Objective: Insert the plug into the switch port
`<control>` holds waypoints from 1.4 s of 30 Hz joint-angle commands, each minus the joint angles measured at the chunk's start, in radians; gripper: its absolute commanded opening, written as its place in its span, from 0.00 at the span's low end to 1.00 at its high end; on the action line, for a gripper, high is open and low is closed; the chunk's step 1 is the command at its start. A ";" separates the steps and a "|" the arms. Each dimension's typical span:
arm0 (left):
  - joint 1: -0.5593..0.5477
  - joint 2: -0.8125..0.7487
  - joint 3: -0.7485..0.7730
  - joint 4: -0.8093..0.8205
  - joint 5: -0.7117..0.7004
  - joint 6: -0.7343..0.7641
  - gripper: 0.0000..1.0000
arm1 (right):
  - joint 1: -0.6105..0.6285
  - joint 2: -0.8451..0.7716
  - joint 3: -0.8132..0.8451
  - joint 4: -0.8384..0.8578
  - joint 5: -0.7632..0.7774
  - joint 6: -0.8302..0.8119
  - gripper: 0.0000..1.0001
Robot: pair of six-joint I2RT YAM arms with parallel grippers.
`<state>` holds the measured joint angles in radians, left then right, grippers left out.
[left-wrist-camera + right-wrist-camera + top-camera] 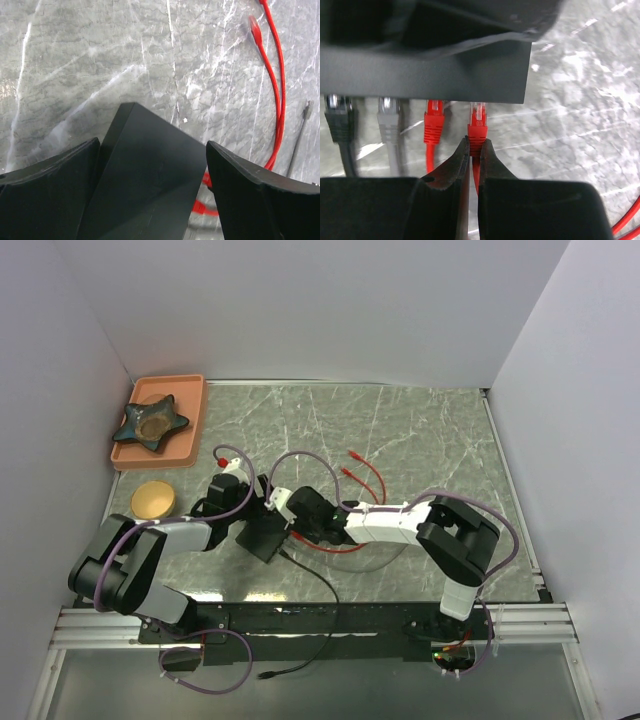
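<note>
The flat black switch box [263,538] lies mid-table between both arms. My left gripper [252,518] is open astride it. In the left wrist view the box [150,180] fills the space between the jaws [152,145], against the left finger [50,190], with a gap to the right finger [260,195]. My right gripper [476,142] is shut on a red plug [478,131]. Its clear tip reaches the box's port face [425,75] at the right end; how deep it sits is hidden. The port hole itself is hidden.
Black [339,125], grey [389,122] and red [433,122] plugs sit in the box beside the held one. Loose red cable [362,477] lies behind the right arm. An orange tray [190,415] with a star dish and a yellow disc [153,499] are at the left.
</note>
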<state>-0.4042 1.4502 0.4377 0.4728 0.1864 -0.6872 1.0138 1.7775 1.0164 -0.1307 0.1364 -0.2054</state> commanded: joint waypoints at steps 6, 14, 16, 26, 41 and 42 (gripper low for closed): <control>-0.005 0.033 -0.016 0.033 0.076 0.052 0.81 | 0.023 -0.020 0.034 0.091 -0.006 0.032 0.00; -0.005 0.059 -0.004 -0.005 0.128 0.052 0.65 | 0.022 0.036 0.088 0.089 -0.004 0.173 0.00; -0.005 0.058 -0.002 -0.019 0.128 0.058 0.64 | 0.022 0.043 0.096 0.094 -0.003 0.193 0.00; -0.005 0.067 -0.001 -0.033 0.191 0.094 0.62 | 0.022 0.039 0.085 0.128 0.040 0.190 0.00; -0.007 0.113 0.009 -0.022 0.291 0.101 0.51 | 0.020 0.076 0.177 0.198 -0.003 0.162 0.00; -0.005 0.113 0.010 -0.023 0.295 0.103 0.50 | 0.022 0.079 0.192 0.201 -0.003 0.166 0.00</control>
<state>-0.3676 1.5345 0.4545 0.5228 0.2699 -0.5507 1.0275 1.8351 1.0920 -0.1974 0.1669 -0.0437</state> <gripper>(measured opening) 0.523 0.078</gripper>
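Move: The port for the held red plug is just off the right fingertips, about 1 cm ahead, 2 cm left and 1 cm lower. The switch's middle lies some 5 cm left of that hand and level with it fore and aft. The neighbouring red plug is roughly 1 cm back and 1 cm left, the black plug 4 cm back and 2 cm left. From the left hand, the switch's middle is about 5 cm back, 2 cm left and 3 cm down. Back, left and down by well under 1 cm each, the right hand shifts at the port edge while turning clockwise some 8 degrees, still pinching the red plug at its port, then creeps slightly forward and left. The left hand sinks about 1.5 cm onto the switch and closes to roughly half open, one finger along the side opposite the ports, the other over the top. ##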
